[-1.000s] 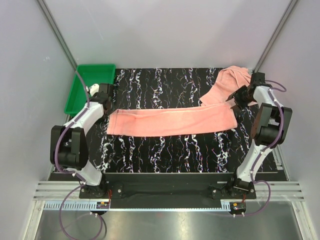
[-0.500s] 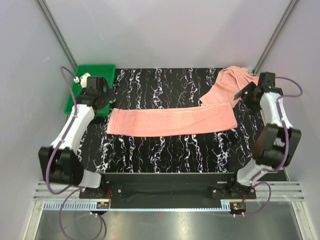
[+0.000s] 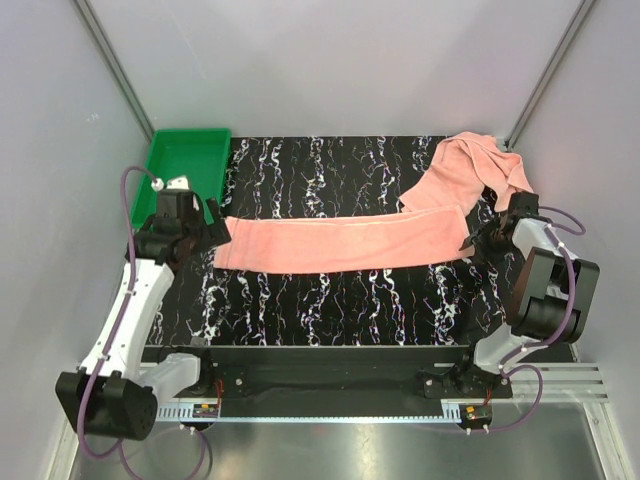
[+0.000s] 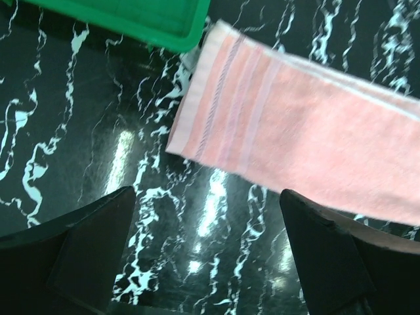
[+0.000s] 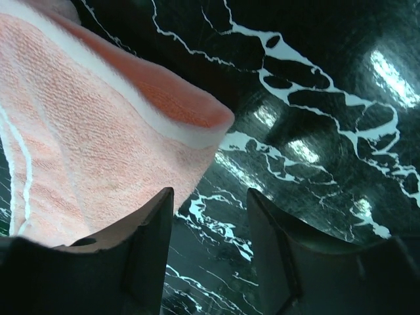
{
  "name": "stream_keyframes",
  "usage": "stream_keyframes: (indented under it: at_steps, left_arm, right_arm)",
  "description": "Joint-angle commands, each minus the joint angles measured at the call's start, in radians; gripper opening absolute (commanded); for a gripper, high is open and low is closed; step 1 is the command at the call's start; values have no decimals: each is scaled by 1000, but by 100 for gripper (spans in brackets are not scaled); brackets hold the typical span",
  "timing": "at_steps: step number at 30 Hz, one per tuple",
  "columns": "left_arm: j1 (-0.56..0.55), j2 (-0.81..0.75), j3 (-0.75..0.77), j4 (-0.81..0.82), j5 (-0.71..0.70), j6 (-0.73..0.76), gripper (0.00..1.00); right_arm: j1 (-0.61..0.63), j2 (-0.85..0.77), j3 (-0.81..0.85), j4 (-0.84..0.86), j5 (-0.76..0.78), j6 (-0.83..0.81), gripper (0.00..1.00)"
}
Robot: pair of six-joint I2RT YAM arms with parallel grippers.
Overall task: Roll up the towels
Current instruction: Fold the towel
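One salmon-pink towel (image 3: 340, 243) lies flat and stretched out across the middle of the black marbled table. A second towel (image 3: 467, 165) sits crumpled at the back right, its lower end touching the flat one. My left gripper (image 3: 218, 232) hovers at the flat towel's left end, open wide. In the left wrist view that striped end (image 4: 308, 131) lies just beyond the left gripper (image 4: 207, 197), with only table between the fingers. My right gripper (image 3: 468, 244) is at the towel's right end, open. In the right wrist view the towel corner (image 5: 85, 138) lies beside my left finger (image 5: 134, 256), and nothing is held.
A green tray (image 3: 185, 165) stands at the back left corner, its near rim (image 4: 131, 16) close to the towel's left end. Grey walls and slanted frame posts close in the table on three sides.
The left gripper has opened wide and come forward from the tray side to the towel's left end. The right gripper has swung from the crumpled towel toward the near side, to the flat towel's right corner.
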Motion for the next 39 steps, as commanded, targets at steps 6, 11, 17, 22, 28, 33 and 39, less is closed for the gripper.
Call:
stream_keyframes:
  at_steps: [6,11,17,22,28,33,39]
  left_arm:
    - [0,-68,-76,38,12,56,99]
    - [0,-63,-74,41,29,57,99]
    - [0,-53,-74,43,39,60,99]
    - [-1,-50,-74,43,36,60,99]
    - [-1,-48,-76,41,26,62,99]
    - [-1,-45,-76,40,19,62,99]
    - [-3,-53,-76,40,19,62,99]
  right_arm:
    - [-3,54,12,86,28,-3,54]
    - [-8,106,5,107,45,0,57]
    - [-26,166,11,134,50,-3,59]
    - [-40,209,28,164,33,-15,56]
    - [-43,227,46,187,8,-18,33]
    - [-45,232,46,190,0,-26,13]
    - [-45,160,57,140,36,-35,0]
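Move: The folded towel's near right corner is the target: from the right hand it lies about 4 cm ahead, 2 cm to the right and 4 cm below. From that hand, the folded towel's middle is roughly 30 cm to the left and 6 cm ahead, and the crumpled towel some 26 cm ahead and 5 cm to the right. From the left hand, the same corner is about 62 cm to the right, 7 cm ahead and 18 cm below. The right hand, half open, first sinks about 3 cm almost straight down beside the folded towel's near right corner, then slides low over the table, forward and a little to its right, and shuts its fingers on the corner to pinch it, about 4 cm ahead of where it began. The left hand, still wide open and empty, eases back and down by about 2 cm and then stays still, well away from the towel. ##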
